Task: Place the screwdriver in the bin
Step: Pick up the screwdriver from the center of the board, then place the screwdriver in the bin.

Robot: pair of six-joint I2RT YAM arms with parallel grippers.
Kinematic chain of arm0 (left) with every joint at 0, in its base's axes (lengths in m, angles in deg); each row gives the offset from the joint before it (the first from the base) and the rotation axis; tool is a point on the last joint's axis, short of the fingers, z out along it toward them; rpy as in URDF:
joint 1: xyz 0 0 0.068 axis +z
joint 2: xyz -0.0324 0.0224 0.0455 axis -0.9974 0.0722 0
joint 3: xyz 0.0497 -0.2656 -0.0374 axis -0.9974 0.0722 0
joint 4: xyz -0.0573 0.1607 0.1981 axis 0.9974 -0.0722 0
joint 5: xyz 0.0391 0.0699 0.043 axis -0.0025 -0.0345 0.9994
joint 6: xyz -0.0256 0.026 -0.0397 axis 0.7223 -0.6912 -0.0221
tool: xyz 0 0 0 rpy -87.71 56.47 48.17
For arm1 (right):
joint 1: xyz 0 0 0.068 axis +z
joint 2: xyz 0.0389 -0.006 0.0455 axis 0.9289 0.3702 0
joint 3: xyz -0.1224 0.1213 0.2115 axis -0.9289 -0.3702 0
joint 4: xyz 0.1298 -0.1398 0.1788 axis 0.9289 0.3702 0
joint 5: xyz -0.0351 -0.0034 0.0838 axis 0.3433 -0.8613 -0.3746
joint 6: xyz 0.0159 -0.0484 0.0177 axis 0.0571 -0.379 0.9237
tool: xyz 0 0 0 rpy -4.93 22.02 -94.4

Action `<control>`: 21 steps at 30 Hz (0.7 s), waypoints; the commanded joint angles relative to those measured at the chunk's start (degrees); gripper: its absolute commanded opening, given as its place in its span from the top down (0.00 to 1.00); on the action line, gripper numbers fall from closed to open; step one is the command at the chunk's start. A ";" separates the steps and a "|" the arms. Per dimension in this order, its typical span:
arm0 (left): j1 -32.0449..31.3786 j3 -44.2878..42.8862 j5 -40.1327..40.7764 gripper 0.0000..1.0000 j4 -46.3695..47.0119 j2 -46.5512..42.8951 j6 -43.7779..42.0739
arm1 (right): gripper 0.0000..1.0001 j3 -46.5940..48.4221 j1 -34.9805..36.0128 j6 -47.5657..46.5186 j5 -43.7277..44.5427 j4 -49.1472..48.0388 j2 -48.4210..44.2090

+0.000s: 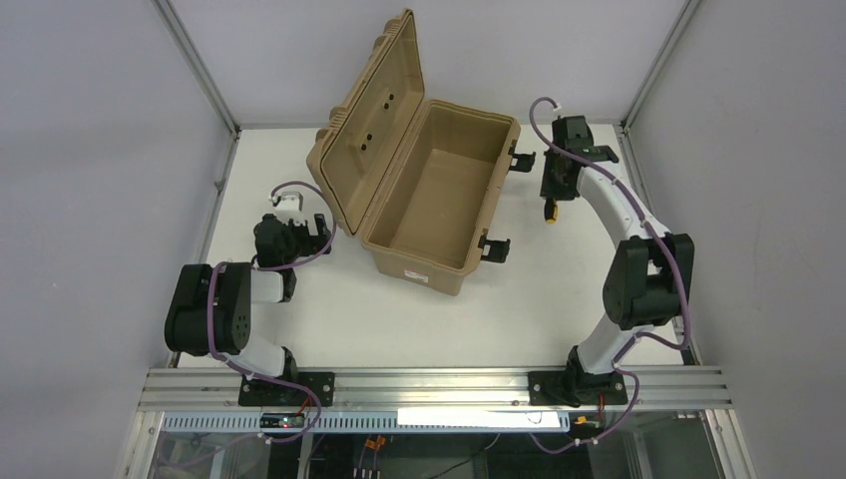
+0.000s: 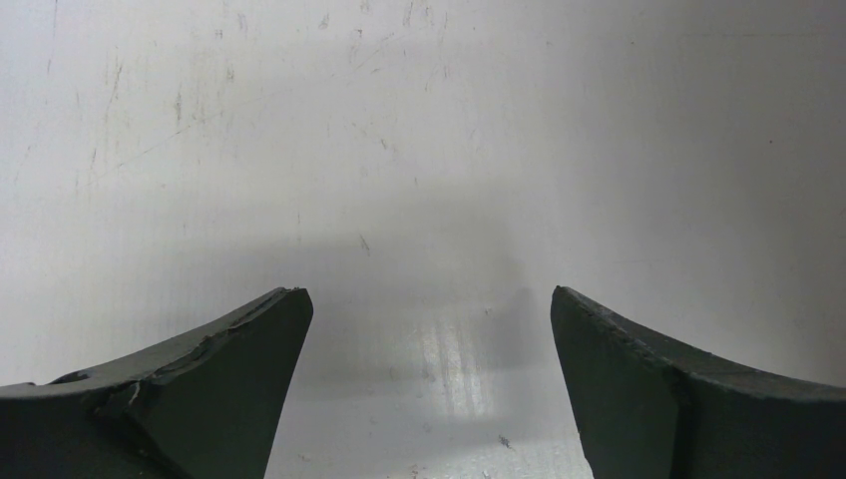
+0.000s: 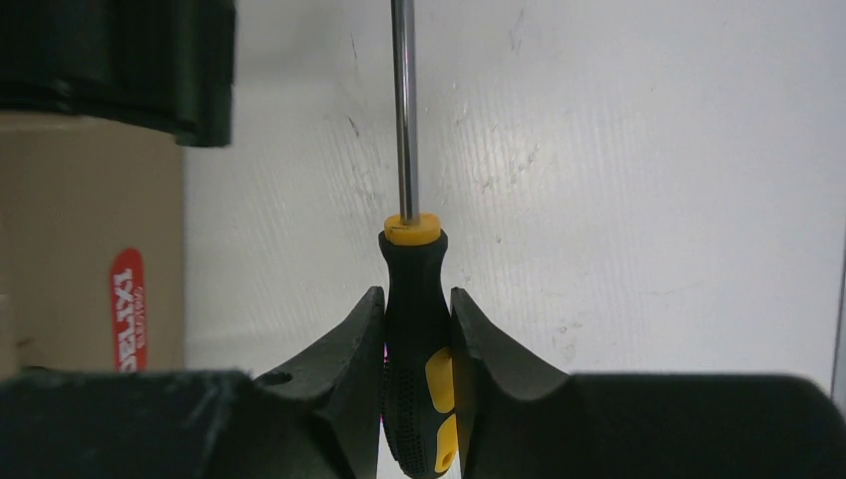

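Observation:
The screwdriver [image 3: 415, 329], black handle with yellow patches and a bright thin shaft, is clamped by the handle between the fingers of my right gripper [image 3: 417, 299], which is shut on it. From above, that gripper [image 1: 555, 195] is low over the table just right of the bin, and the yellow handle end of the screwdriver [image 1: 551, 213] sticks out toward me. The bin [image 1: 394, 242] is a tan case standing open, its ribbed lid upright on the left side and its inside bare. My left gripper [image 2: 429, 309] is open over bare table, left of the bin.
Two black latches [image 1: 494, 246] jut from the bin's right wall toward my right gripper. That same tan wall of the bin, with a red label [image 3: 128, 311], shows at the left of the right wrist view. A metal frame borders the white table [image 1: 519, 309].

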 commanded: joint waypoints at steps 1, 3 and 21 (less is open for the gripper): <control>-0.55 -0.12 0.03 0.01 1.01 -1.39 0.42 | 0.91 8.70 0.16 0.72 4.59 4.29 -3.96; -0.53 -0.12 0.08 0.01 0.95 -1.39 0.46 | 0.91 12.49 0.16 0.51 5.59 6.36 -4.07; -0.49 -0.12 0.07 0.01 0.95 -1.44 0.41 | 0.92 40.17 0.42 3.25 6.04 18.90 -0.44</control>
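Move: The screwdriver is already clear of the board in my right fingers. The bin's middle lies about 21 cm to the left, 5 cm ahead and 5 cm below. On the bin's near side, level with this hand to within a centimetre or so, the far latch is some 6 cm left and 9 cm ahead, the near latch roughly 12 cm left and 12 cm back. From my idle left hand, the bin's middle is about 27 cm right, 6 cm ahead and 2 cm above. I keep my right fingers shut on the screwdriver's handle and carry on lifting, almost straight up by about 19 cm beside the bin's latched side, with a small forward drift early on and no travel across to the bin yet. My wrist tips the fingers up and outward by some 20 degrees as I climb, slowing near the top. ##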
